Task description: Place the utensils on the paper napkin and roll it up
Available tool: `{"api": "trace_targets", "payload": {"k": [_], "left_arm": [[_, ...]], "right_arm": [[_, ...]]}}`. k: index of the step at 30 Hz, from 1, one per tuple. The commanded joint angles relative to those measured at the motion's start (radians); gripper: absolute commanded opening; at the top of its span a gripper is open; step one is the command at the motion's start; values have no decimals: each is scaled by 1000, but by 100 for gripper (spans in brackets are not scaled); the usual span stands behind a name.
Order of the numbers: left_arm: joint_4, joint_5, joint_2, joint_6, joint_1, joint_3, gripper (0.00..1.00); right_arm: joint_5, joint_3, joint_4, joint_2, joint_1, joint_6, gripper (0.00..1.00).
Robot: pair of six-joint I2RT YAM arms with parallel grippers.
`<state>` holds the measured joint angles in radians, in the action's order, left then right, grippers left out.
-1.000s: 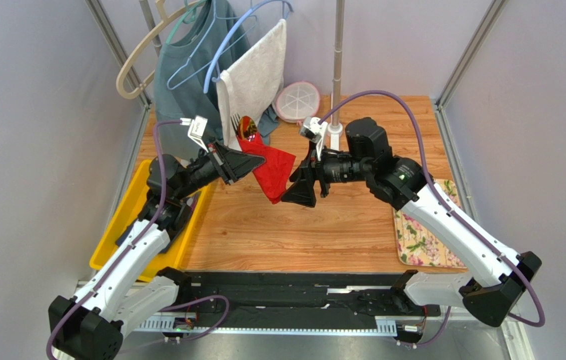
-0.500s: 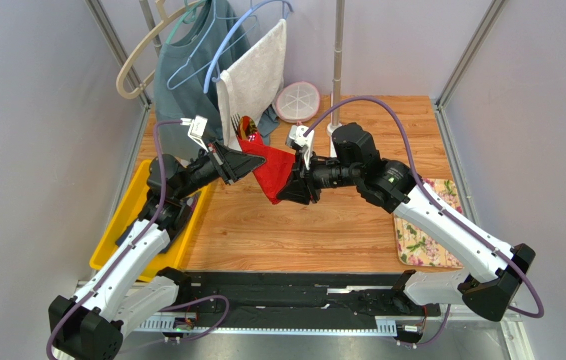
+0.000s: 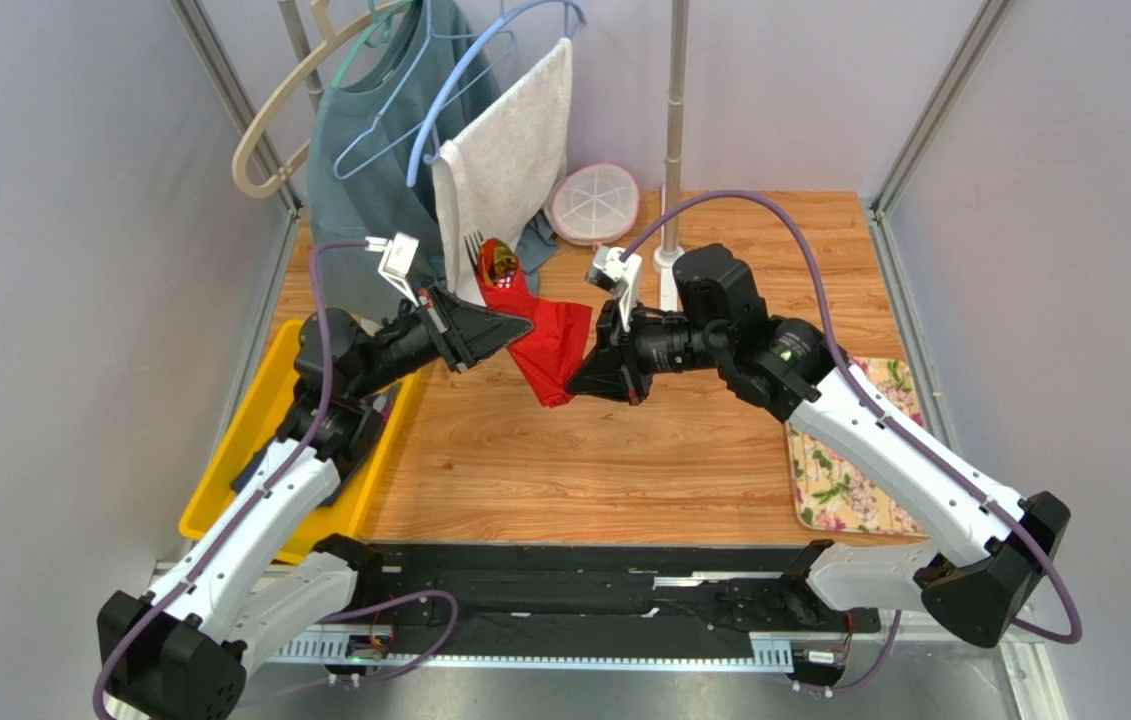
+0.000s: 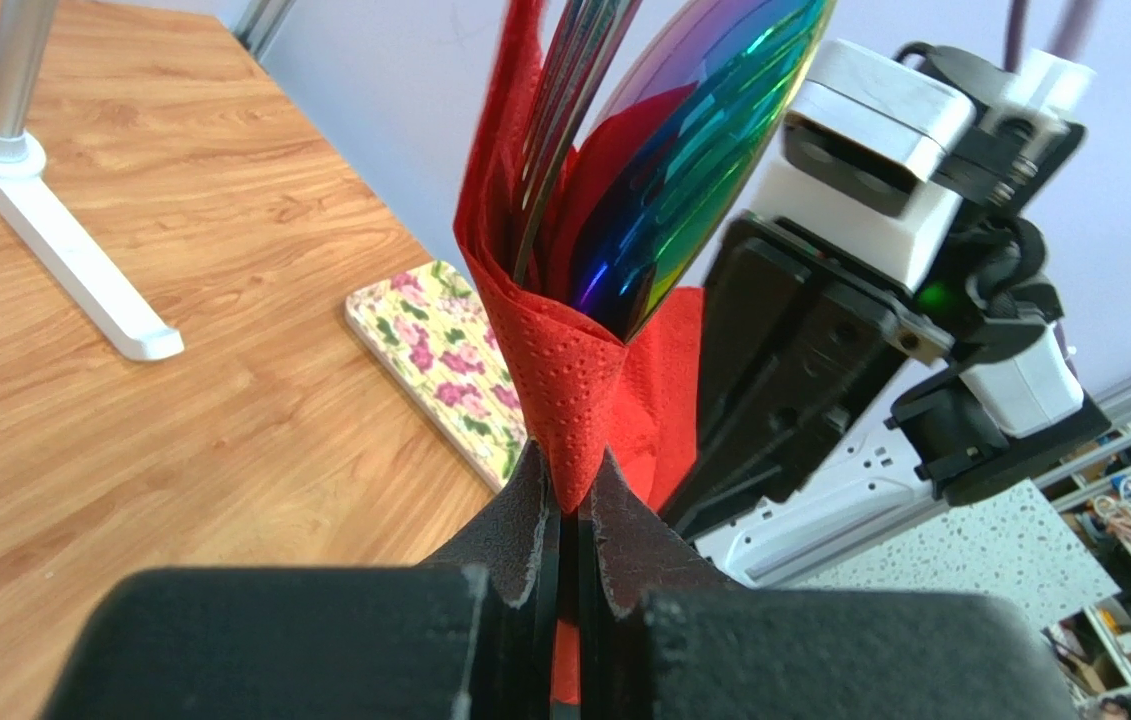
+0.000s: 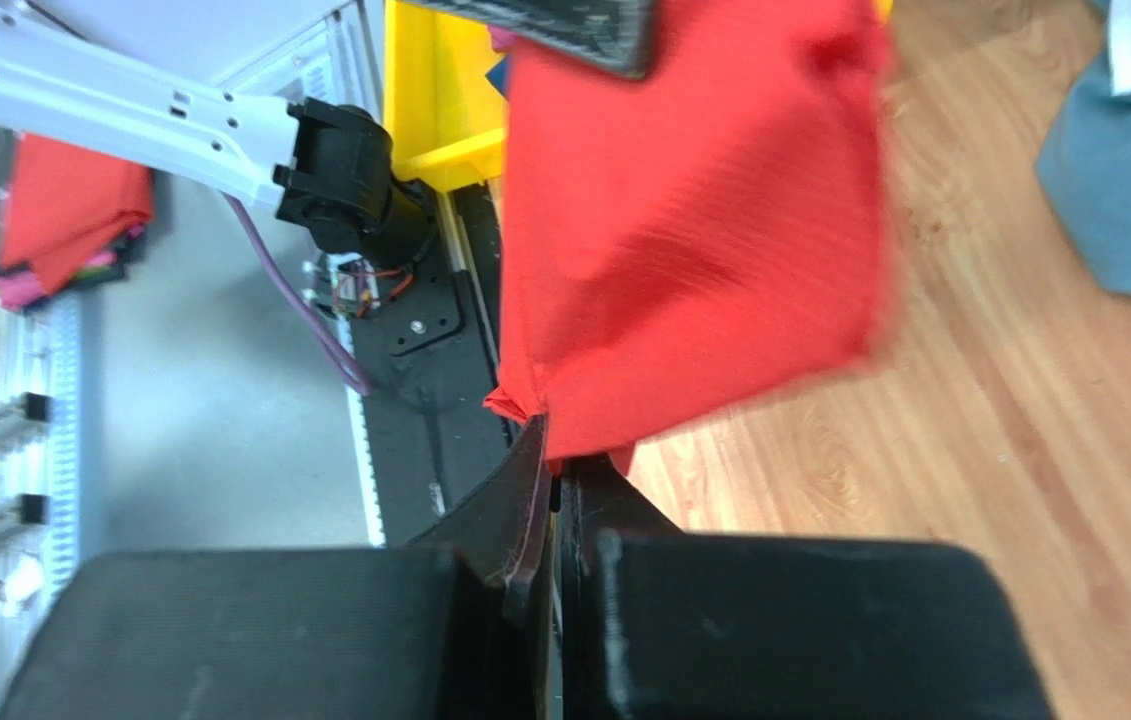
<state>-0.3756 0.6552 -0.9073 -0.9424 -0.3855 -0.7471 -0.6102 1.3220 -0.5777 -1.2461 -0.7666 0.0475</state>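
Note:
The red paper napkin (image 3: 549, 348) hangs in the air above the table, wrapped loosely around the utensils (image 3: 486, 258). Their shiny, iridescent spoon head (image 4: 691, 150) and fork tines (image 4: 574, 75) stick out of the napkin's (image 4: 574, 368) upper end. My left gripper (image 3: 508, 333) is shut on the napkin around the utensils' handles, and its tips (image 4: 571, 488) squeeze the paper. My right gripper (image 3: 583, 386) is shut on the napkin's lower corner; in the right wrist view the red sheet (image 5: 691, 225) runs straight into that gripper (image 5: 559, 458).
A yellow bin (image 3: 248, 435) stands at the left table edge and a floral cloth (image 3: 842, 480) lies at the right. A rack with hangers, a teal shirt (image 3: 376, 150) and a white towel (image 3: 511, 150) fills the back left. A round white lid (image 3: 594, 203) and a pole's base (image 3: 664, 258) are behind the grippers.
My right gripper has shut on the napkin's lower corner. The left gripper has held the napkin and utensils still.

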Motion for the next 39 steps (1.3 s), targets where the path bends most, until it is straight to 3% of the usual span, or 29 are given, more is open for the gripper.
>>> {"api": "trace_targets", "payload": {"k": [1, 6, 8, 9, 11, 12, 15, 21, 23, 31, 37, 38, 39], "left_arm": [[-63, 9, 16, -16, 14, -34, 0], [-82, 26, 11, -29, 14, -43, 0], [-83, 29, 11, -29, 13, -43, 0], [-85, 32, 11, -27, 14, -43, 0], [-86, 32, 13, -21, 13, -41, 0], [-86, 32, 13, -19, 13, -38, 0], [-88, 35, 11, -16, 13, -32, 0], [-95, 43, 11, -7, 13, -23, 0], [-100, 55, 13, -6, 13, -23, 0], [-121, 90, 16, -13, 13, -23, 0], [-146, 112, 21, -30, 13, -26, 0], [-149, 118, 22, -33, 11, -28, 0], [-151, 119, 22, -35, 13, -28, 0]], "right_arm": [[-97, -30, -19, -27, 69, 136, 0], [-210, -35, 29, -76, 112, 221, 2], [-232, -37, 36, -79, 112, 230, 8], [-235, -33, 38, -78, 113, 229, 22], [-229, -17, 35, -64, 115, 230, 41], [-218, -9, 32, -56, 115, 230, 60], [-169, 22, 30, -30, 116, 233, 82], [-135, 111, 39, -53, 115, 250, 87], [-117, 132, 50, -65, 115, 250, 96], [-103, 266, 44, -163, 109, 209, 98], [-141, 246, 41, -187, 98, 161, 96], [-146, 240, 48, -187, 98, 152, 94], [-152, 234, 50, -187, 98, 135, 86]]}}
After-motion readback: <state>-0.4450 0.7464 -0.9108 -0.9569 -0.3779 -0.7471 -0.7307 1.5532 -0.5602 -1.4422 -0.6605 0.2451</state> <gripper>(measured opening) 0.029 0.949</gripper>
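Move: The rolled napkin bundle is pinched about its middle in my left hand. From my right hand, shut on the napkin's loose flap, that middle lies some 6 cm ahead, 5 cm to the left and 3 cm higher. From the same right hand, the spoon head is about 11 cm ahead, 8 cm left and 8 cm up, and the fork tines are roughly 13 cm ahead, 10 cm left and 8 cm up. My left hand keeps its pinch on the bundle. With my right I first draw the napkin flap a centimetre forward and slightly down, tipping the fingers over nearly 20 degrees, then open wide to let it go. I raise that open hand some 7 cm, going forward and a little left, then sink about 2 cm as it goes on, bringing the fingers to either side of the bundle. ##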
